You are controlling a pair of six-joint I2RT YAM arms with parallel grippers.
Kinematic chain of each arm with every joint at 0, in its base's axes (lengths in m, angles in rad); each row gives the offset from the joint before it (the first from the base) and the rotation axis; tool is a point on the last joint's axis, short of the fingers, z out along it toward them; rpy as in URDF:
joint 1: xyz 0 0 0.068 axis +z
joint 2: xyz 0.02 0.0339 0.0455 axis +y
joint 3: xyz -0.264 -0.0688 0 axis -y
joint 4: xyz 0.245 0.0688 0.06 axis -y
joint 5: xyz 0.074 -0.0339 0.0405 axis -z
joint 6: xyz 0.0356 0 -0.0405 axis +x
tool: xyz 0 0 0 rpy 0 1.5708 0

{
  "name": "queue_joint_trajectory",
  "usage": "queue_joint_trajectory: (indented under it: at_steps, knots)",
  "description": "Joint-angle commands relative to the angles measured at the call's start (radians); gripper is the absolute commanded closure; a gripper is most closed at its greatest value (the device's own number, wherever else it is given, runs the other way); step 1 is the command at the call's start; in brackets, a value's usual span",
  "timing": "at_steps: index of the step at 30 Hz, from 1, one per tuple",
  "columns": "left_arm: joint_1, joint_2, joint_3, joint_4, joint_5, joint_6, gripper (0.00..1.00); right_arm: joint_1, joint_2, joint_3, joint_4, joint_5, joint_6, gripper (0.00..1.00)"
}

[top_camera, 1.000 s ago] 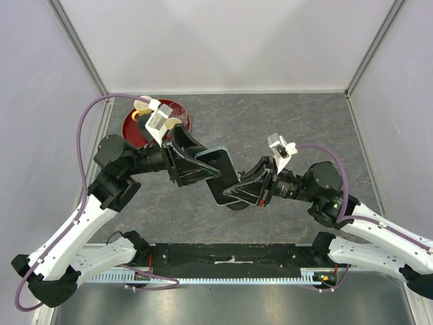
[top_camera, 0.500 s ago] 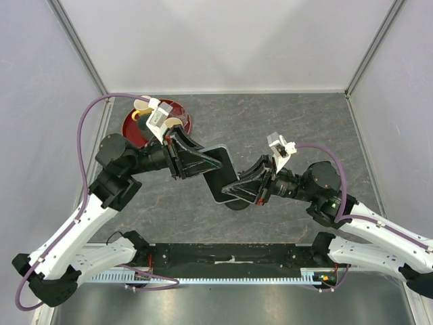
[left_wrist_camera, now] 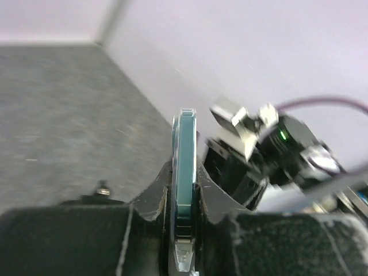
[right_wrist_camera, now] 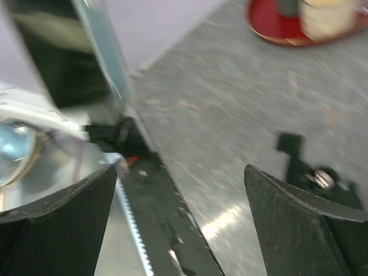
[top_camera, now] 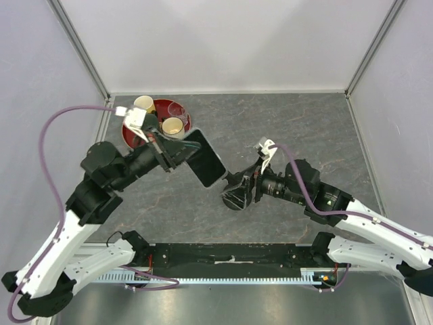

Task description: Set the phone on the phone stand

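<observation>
My left gripper (top_camera: 188, 154) is shut on the phone (top_camera: 207, 162) and holds it tilted above the table, left of centre. In the left wrist view the phone (left_wrist_camera: 185, 155) stands edge-on between the fingers (left_wrist_camera: 154, 198). My right gripper (top_camera: 238, 187) is open and empty, just right of the phone and over the phone stand (top_camera: 232, 203), whose black round base shows partly under it. In the right wrist view the jaws stand wide apart, the stand's bracket (right_wrist_camera: 289, 145) shows near the right finger, and the phone (right_wrist_camera: 69, 52) is at the top left.
A red tray (top_camera: 134, 132) with two cups (top_camera: 172, 126) sits at the back left, just behind my left wrist; it also shows in the right wrist view (right_wrist_camera: 276, 31). A black rail (top_camera: 230, 256) runs along the near table edge. Walls enclose the table.
My left gripper has carried the phone up and to the left, away from my right gripper. My right arm has reached left and lower over the stand. The cups are now uncovered.
</observation>
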Motion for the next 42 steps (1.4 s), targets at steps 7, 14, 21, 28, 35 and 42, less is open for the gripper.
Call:
queue_joint_trajectory:
  at_steps: [7,14,21,28,35,42]
  knots:
    - [0.0,-0.213,0.068,-0.377,-0.918,-0.017,0.98,0.005,-0.008,0.045,-0.425,0.435,0.008,0.02]
    - [0.0,-0.229,0.028,-0.408,-0.894,-0.061,0.98,0.026,0.046,0.049,-0.397,0.447,0.043,0.26]
    - [0.0,-0.203,0.025,-0.386,-0.794,-0.035,0.98,0.099,0.153,0.078,-0.374,0.565,0.065,0.28]
    - [0.0,-0.17,0.002,-0.319,-0.618,0.046,0.98,0.106,0.234,0.095,-0.354,0.626,0.057,0.31]
    - [0.0,-0.116,0.005,-0.311,-0.543,0.08,0.98,0.108,0.227,0.066,-0.307,0.646,-0.042,0.5]
    - [0.0,-0.059,-0.001,-0.282,-0.452,0.129,0.98,0.105,0.182,0.029,-0.301,0.602,-0.19,0.81]
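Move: Down in front of the right hand, which is empty and open, the phone stand lies about 7 cm ahead, 5 cm to the right and some 16 cm lower. The phone is roughly 4 cm ahead of the right hand, 8 cm left and 7 cm higher, and the left gripper holding it about 4 cm ahead, 11 cm left and 10 cm up. From the left hand the stand lies some 15 cm right, 3 cm ahead and 26 cm below. Dropping about 13 cm and reaching some 6 cm forward and slightly right, the right hand tips its fingers down and turns clockwise towards the stand, then closes to pinch the near end of its clamp. The left hand keeps the phone, swings about 16 cm left turning counter-clockwise, then drifts half of that back to the right while sinking. ##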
